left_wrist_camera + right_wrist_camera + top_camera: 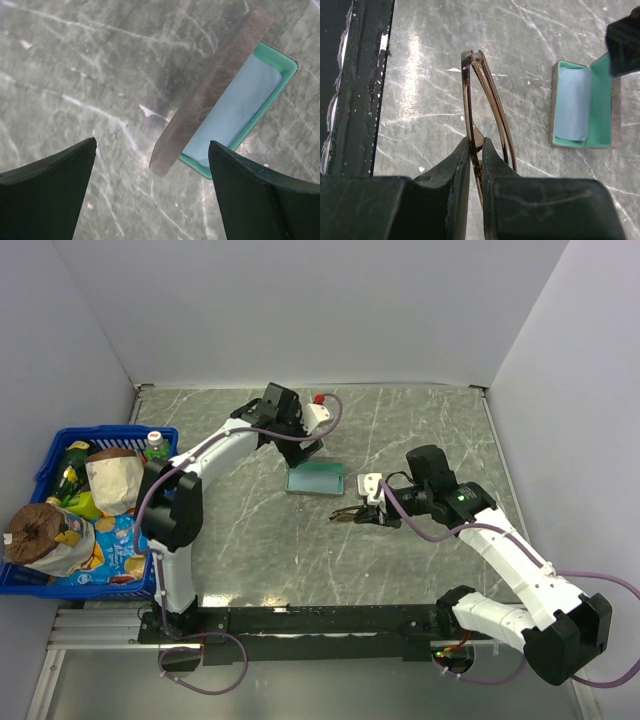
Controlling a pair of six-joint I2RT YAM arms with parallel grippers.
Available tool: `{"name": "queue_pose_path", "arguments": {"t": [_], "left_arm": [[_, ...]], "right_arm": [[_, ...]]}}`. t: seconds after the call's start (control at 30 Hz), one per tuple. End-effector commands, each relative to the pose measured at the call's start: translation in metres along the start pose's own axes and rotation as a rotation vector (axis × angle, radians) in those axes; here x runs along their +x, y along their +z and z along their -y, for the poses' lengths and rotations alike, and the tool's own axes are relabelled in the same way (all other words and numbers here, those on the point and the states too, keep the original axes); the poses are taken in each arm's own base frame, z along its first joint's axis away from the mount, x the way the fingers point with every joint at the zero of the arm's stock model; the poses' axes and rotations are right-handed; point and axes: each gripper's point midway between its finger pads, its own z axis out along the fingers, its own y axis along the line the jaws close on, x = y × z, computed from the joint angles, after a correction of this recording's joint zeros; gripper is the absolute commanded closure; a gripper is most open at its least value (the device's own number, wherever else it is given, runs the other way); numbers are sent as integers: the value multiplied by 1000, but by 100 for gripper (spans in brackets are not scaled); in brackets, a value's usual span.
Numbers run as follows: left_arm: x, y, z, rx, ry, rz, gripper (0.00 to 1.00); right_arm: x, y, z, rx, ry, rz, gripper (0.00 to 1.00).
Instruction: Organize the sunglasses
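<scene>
The sunglasses [471,95], thin brown frame with folded temple arms, are pinched at the bridge by my right gripper [476,142], which is shut on them well above the marble table. In the top view the sunglasses [348,513] stick out to the left of my right gripper [372,512]. The grey-brown case [315,480] lies open a short way to their upper left, teal lining up, with a light blue cloth [571,102] inside. My left gripper [300,440] hovers open over the case's raised lid [215,85], nothing between its fingers [60,170].
A blue basket [110,433] full of groceries stands at the table's left edge. A black rail [300,620] runs along the near edge. White walls close the table at the back and both sides.
</scene>
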Motion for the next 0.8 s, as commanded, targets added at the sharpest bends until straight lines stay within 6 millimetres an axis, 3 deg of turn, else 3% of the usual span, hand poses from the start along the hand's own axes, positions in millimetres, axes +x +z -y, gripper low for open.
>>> {"name": "queue_pose_path", "arguments": {"t": [0.0,0.33,0.63,0.67,0.7,0.77], "left_arm": [[-27,3,6,101,91,82,1],[-9,28,24,217,68,27,17],[3,38,35,257,39,1,45],[5,39,37,264,36,-2,56],[5,39,37,263,35,-3,59],[4,40,38,267,32,-3,60]], "right_arm": [[-29,-13,5,26,-80,81,100],[-28,-12,4,18,-74,82,100],[-28,-12,5,20,-74,80,100],[-27,-11,5,18,-71,79,100],[-27,-11,5,16,-69,80,100],[-28,-11,4,15,-71,81,100]]}}
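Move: The case's raised brown lid, standing along the far side of the tray, has its middle about 6 cm to the left hand's right, 2 cm nearer the base and some 8 cm below. The green tray with the blue cloth lies about 6 cm back, 6 cm right and 11 cm down. The sunglasses hang roughly 22 cm back, 13 cm right and 5 cm higher. From the right hand the lid is about 20 cm ahead, 12 cm left, 15 cm below. The case's upright lid is taken between the left hand's fingers near its left end: the hand slides right about 2.5 cm, then mostly sinks, some 4.5 cm down in all, easing slightly back. It steepens and turns clockwise by about 10 degrees each, while the wide-open fingers close to under half, one on each side of the lid; a firm pinch can't be seen. The right hand keeps holding the sunglasses almost still. ##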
